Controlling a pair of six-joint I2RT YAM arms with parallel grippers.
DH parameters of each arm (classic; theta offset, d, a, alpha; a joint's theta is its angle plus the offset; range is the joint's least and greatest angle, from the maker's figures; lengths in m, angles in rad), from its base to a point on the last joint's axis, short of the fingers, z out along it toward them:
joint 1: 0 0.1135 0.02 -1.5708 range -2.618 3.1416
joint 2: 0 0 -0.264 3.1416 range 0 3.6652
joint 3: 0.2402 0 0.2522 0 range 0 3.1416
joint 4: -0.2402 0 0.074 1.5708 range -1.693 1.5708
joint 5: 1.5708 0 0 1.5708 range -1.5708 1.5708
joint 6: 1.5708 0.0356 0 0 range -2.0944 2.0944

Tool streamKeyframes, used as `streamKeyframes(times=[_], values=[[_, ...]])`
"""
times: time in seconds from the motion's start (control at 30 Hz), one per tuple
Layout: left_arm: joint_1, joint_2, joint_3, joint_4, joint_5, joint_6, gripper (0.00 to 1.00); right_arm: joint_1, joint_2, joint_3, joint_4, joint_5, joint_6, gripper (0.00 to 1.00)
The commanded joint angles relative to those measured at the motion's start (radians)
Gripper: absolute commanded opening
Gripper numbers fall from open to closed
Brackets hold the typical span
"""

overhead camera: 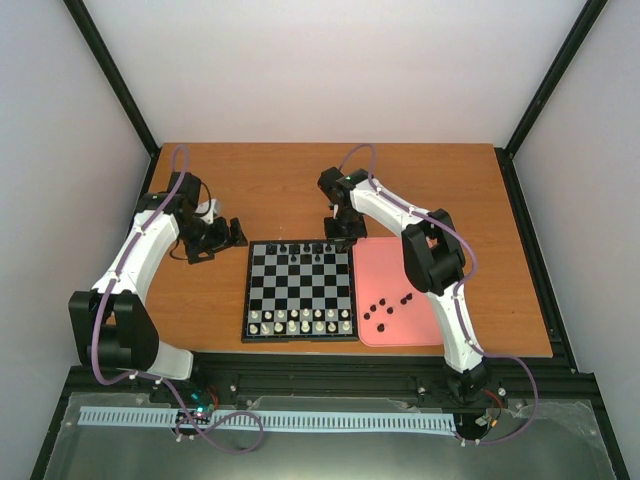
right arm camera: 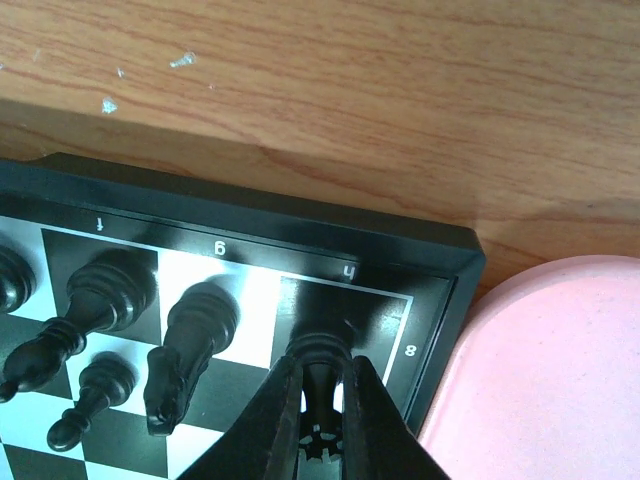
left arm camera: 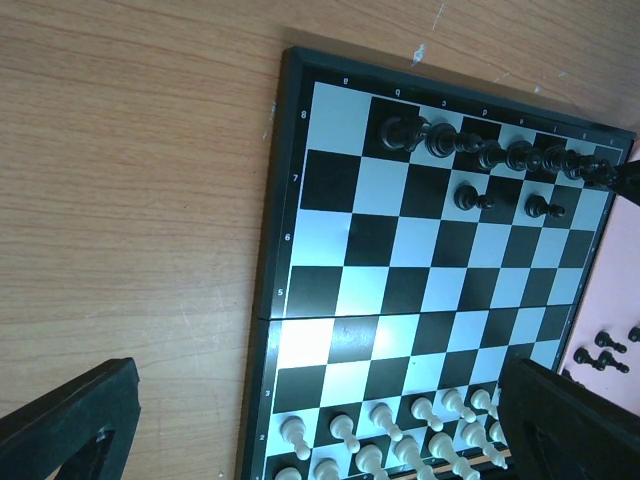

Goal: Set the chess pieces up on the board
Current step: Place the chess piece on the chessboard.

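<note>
The board [overhead camera: 246, 300] lies mid-table, with black chess pieces [overhead camera: 300, 247] along its far row and two on the row before it. My right gripper [overhead camera: 343, 232] is at the board's far right corner. In the right wrist view it [right arm camera: 323, 372] is shut on a black rook [right arm camera: 320, 347] whose base rests on the corner square by the board rim [right arm camera: 300, 225]. A knight [right arm camera: 185, 360] and a bishop [right arm camera: 95, 300] stand beside it. My left gripper [overhead camera: 225, 238] hangs open left of the board; its wrist view shows the board [left arm camera: 330, 180] below the wide jaws [left arm camera: 320, 430].
A pink tray [overhead camera: 400, 270] touches the board's right side and holds several loose black pieces [overhead camera: 385, 308]. White pieces [overhead camera: 300, 320] fill the board's two near rows. Bare wooden table lies behind and to the left of the board.
</note>
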Motion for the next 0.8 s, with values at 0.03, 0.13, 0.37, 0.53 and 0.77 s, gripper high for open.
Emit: streamKeyframes(times=[0.03, 0.13, 0.37, 0.53, 0.77], values=[[-0.004, 0.006, 0.014, 0.015, -0.010, 0.006, 1.00, 0.004, 0.030, 0.004, -0.005, 0.028, -0.001, 0.07], [-0.003, 0.007, 0.016, 0.013, -0.009, 0.006, 1.00, 0.004, 0.029, 0.004, -0.005, 0.021, -0.005, 0.11], [-0.003, 0.009, 0.021, 0.011, -0.013, 0.006, 1.00, 0.004, 0.004, 0.007, 0.006, 0.018, -0.015, 0.27], [-0.003, 0.013, 0.026, 0.012, -0.015, 0.009, 1.00, 0.004, -0.037, 0.008, 0.010, 0.019, -0.021, 0.35], [-0.004, 0.017, 0.041, 0.007, -0.013, 0.008, 1.00, 0.003, -0.168, -0.036, -0.042, 0.109, -0.009, 0.47]])
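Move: Between the closed fingertips of the right hand stands the black rook, its middle about 1 cm below the hand point, over the board's far right corner square. The knight is level with it and 3 cm to the left, the tall bishop 5 cm left, and a pawn 5 cm left and 3 cm nearer the base. The pink tray's middle lies some 13 cm right and 10 cm back. From the left hand the rook is roughly 7 cm ahead, 26 cm right, 11 cm below. Letting go of the rook on the corner square: the right hand stays in place, fingers pointing almost straight down, while they open from nearly shut to not quite half wide, coming free of the rook on both sides. Only at the very end does the hand start up off the board, about 1 cm, easing slightly right towards the tray side. ##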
